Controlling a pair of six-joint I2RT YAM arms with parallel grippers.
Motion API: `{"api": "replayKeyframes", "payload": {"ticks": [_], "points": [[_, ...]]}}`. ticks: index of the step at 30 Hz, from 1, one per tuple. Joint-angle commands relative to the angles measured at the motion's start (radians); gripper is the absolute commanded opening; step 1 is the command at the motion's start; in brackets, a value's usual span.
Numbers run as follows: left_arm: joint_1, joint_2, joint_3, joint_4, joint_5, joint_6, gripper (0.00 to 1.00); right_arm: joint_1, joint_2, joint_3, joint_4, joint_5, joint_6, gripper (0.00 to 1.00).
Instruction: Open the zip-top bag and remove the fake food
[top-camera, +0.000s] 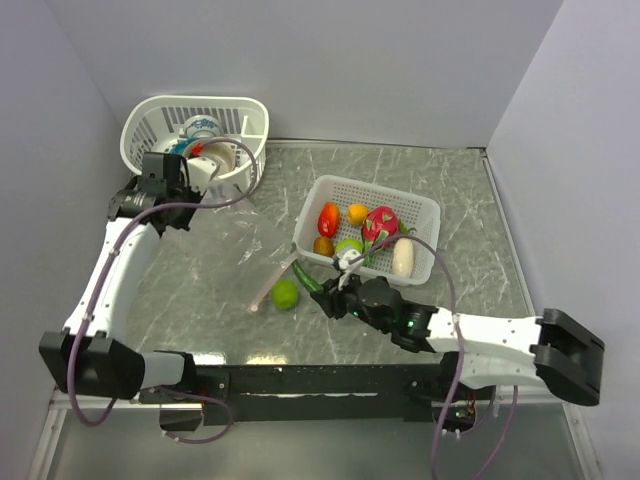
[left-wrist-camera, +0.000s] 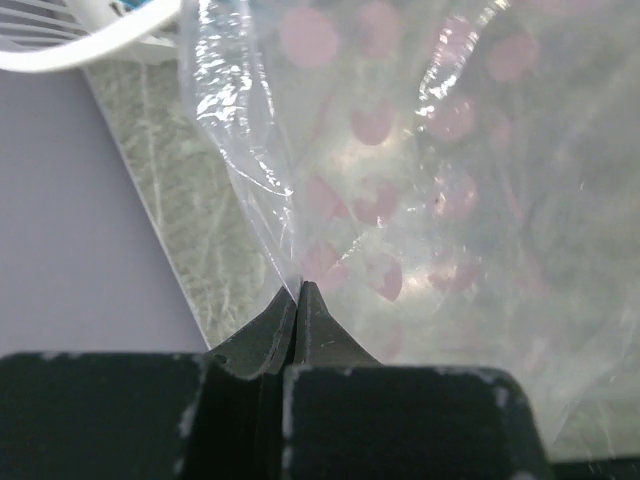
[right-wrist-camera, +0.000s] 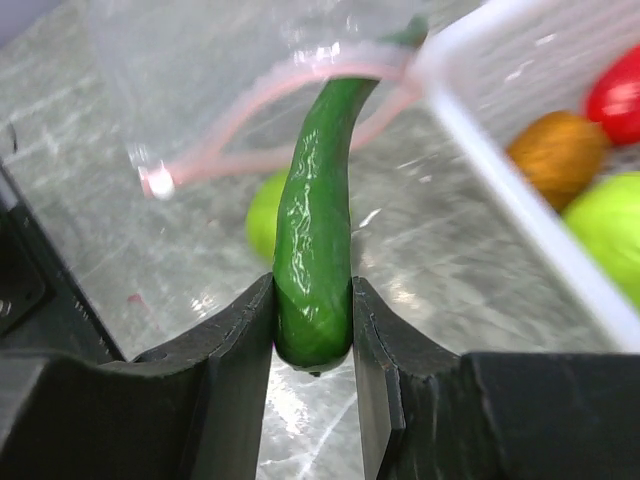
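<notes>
The clear zip-top bag (top-camera: 255, 235) hangs stretched from my left gripper (top-camera: 228, 172) down to its pink zipper strip (top-camera: 272, 282) near the table. In the left wrist view my left gripper (left-wrist-camera: 298, 290) is shut on a fold of the bag (left-wrist-camera: 420, 170). My right gripper (right-wrist-camera: 312, 300) is shut on the near end of a green cucumber (right-wrist-camera: 315, 220). The cucumber's far end lies in the open bag mouth, between the two zipper strips (right-wrist-camera: 260, 105). A green round fruit (top-camera: 285, 294) lies on the table by the mouth. It also shows in the right wrist view (right-wrist-camera: 260, 215).
A white rectangular mesh basket (top-camera: 420, 212) right of the bag holds a dragon fruit (top-camera: 379, 224), a white oblong (top-camera: 403, 257), red-orange, orange and green fruits. A round white basket (top-camera: 150, 120) with bowls and a cup stands at the back left, beside my left gripper.
</notes>
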Motion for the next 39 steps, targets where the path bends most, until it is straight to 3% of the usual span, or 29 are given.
{"api": "replayKeyframes", "payload": {"ticks": [1,5,7,11,15,21,25,27,28,29,31,34,37,39], "points": [[-0.003,-0.046,-0.046,-0.094,0.063,-0.017,0.01,-0.018,-0.107,-0.004,-0.035,0.169,-0.020,0.17],[-0.003,-0.070,-0.182,-0.026,0.002,-0.011,0.01,-0.040,-0.160,0.013,-0.077,0.284,-0.034,0.12],[-0.003,-0.067,-0.233,0.043,-0.061,-0.001,0.01,-0.049,-0.205,-0.001,-0.081,0.245,-0.034,0.11],[0.004,-0.052,-0.405,0.208,-0.216,0.061,0.01,-0.061,-0.174,0.031,-0.259,0.166,0.010,0.12],[0.046,-0.008,-0.468,0.301,-0.259,0.102,0.01,-0.061,-0.203,0.022,-0.302,0.155,0.065,0.11],[0.075,0.020,-0.453,0.295,-0.213,0.099,0.01,-0.078,-0.275,0.011,-0.189,0.358,0.064,0.14],[0.075,0.032,-0.441,0.278,-0.201,0.089,0.01,-0.197,-0.094,0.129,-0.094,0.341,0.044,0.19],[0.075,0.028,-0.439,0.275,-0.196,0.087,0.01,-0.268,0.015,0.258,-0.141,0.341,0.061,0.42],[0.073,0.020,-0.438,0.273,-0.196,0.089,0.01,-0.283,0.118,0.302,-0.167,0.327,0.061,0.62],[0.075,0.017,-0.439,0.270,-0.195,0.089,0.01,-0.294,0.160,0.386,-0.239,0.332,0.072,0.99],[0.073,0.005,-0.438,0.265,-0.190,0.092,0.01,-0.293,0.215,0.424,-0.281,0.370,0.084,1.00],[0.073,-0.001,-0.444,0.269,-0.190,0.096,0.01,-0.284,0.141,0.383,-0.333,0.387,0.150,1.00],[0.075,0.003,-0.447,0.275,-0.190,0.105,0.01,-0.209,0.058,0.375,-0.555,0.473,0.238,1.00],[0.073,0.011,-0.442,0.284,-0.192,0.107,0.01,-0.157,0.041,0.407,-0.826,0.487,0.333,1.00]]}}
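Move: The white tray's middle lies about 19 cm ahead of the right hand, 11 cm to its right and 11 cm lower; the red pepper inside is roughly 21 cm ahead and 1 cm right. The loose green apple is some 6 cm ahead and 9 cm left of the right hand, about 11 cm below. From the raised left hand, the tray is about 9 cm ahead, 39 cm right, 20 cm down, and the bag's zip strip 4 cm back, 17 cm right. The cucumber, already pinched in the right fingers with its far end at the bag's mouth, is drawn about 8 cm right with a brief dip and rise, then swung forward some 13 cm over the tray, the hand turning about 35 degrees clockwise; the fingers open wide and let go, and the hand eases back 3 cm. The left hand keeps its pinch on the bag's corner and lowers it 14 cm, drifting left and back. ##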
